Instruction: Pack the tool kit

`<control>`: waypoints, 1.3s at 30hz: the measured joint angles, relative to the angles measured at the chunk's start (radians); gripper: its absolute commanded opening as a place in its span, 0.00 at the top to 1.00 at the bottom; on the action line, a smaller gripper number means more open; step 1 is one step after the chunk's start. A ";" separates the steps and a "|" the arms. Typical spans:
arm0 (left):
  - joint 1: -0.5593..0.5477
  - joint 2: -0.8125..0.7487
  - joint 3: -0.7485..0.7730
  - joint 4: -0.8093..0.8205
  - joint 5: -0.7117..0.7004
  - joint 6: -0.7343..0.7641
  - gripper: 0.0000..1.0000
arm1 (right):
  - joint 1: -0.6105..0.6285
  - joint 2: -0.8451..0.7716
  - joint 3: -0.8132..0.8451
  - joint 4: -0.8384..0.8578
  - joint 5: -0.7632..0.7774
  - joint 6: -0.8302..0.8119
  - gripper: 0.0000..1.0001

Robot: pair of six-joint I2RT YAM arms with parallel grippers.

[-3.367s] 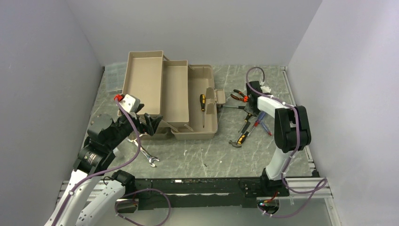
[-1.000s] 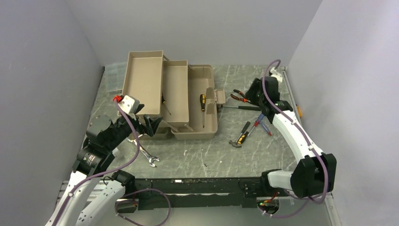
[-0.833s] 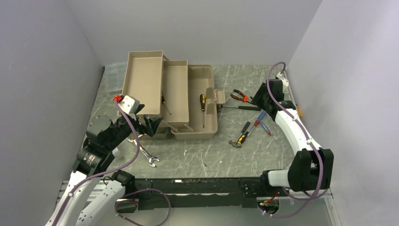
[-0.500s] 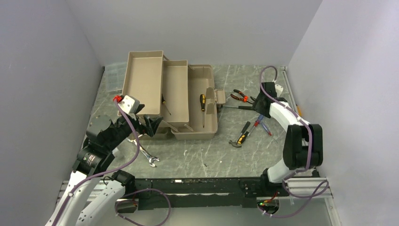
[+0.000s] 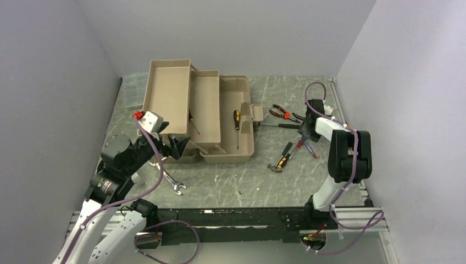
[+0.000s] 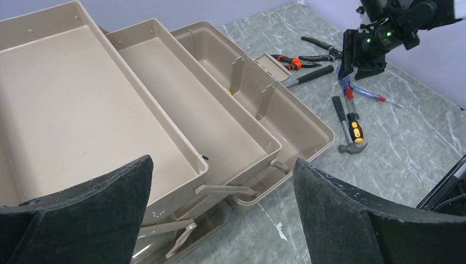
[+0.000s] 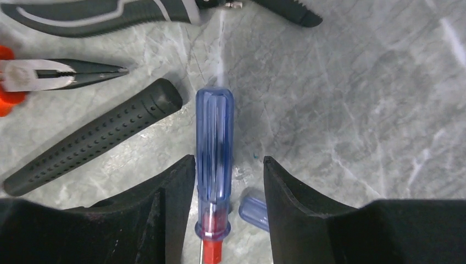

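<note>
The tan toolbox (image 5: 181,96) stands open with its trays (image 6: 66,115) folded out. A yellow-and-black screwdriver (image 5: 237,127) lies in its bottom and a second one (image 5: 192,122) in a tray. My right gripper (image 7: 228,181) is down on the table, open, straddling the handle of a clear blue screwdriver (image 7: 214,137). The left finger is almost on the handle and the right finger stands apart from it. My left gripper (image 6: 222,209) hovers wide open and empty at the toolbox's near left corner. A steel wrench (image 5: 169,180) lies below it.
Right of the box lie orange pliers (image 5: 280,113), a black hammer handle (image 7: 93,143), a black-handled hammer, a yellow-and-black screwdriver (image 5: 283,159) and a second blue handle (image 7: 254,212) beside my right finger. Grey-black pliers (image 7: 137,11) lie beyond. A clear organiser (image 5: 132,88) sits at the back left.
My right arm has swung back from the right wall and come down over the blue screwdriver, its jaws narrowing. The left arm has not moved.
</note>
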 measured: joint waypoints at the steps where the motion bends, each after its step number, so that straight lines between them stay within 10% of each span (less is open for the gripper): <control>1: 0.000 0.000 0.000 0.000 0.000 0.000 0.01 | -0.002 0.014 0.000 0.003 -0.005 0.000 0.49; 11: 0.000 0.001 0.000 0.000 0.000 0.000 0.01 | -0.002 0.063 0.023 0.041 -0.041 0.023 0.94; 27: 0.000 0.000 0.000 0.000 0.000 0.000 0.01 | -0.001 -0.317 0.016 -0.063 -0.129 0.029 1.00; 39: 0.000 0.000 0.000 0.000 0.000 0.000 0.00 | 0.025 -0.536 0.017 0.031 -0.558 0.007 1.00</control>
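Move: The blue screwdriver's handle lies almost between the right fingertips, about 1 cm ahead, 1 cm to the left and 2 cm below. The small screwdriver lies some 5 cm back and 3 cm to the right; the long hammer's middle is about 6 cm ahead and 12 cm left, the black pliers about 10 cm ahead and 3 cm right. From the left hand, that blue handle is roughly 16 cm ahead, 50 cm right and 31 cm below. The blue screwdriver's handle is pinched between the right fingers as the hand sinks and edges forward, each by a good centimetre, and closes from half open. The hand then lifts it over 20 cm, at first nearly straight up, then also swinging some 10 cm left while the fingers tip upward and the wrist turns counter-clockwise. ##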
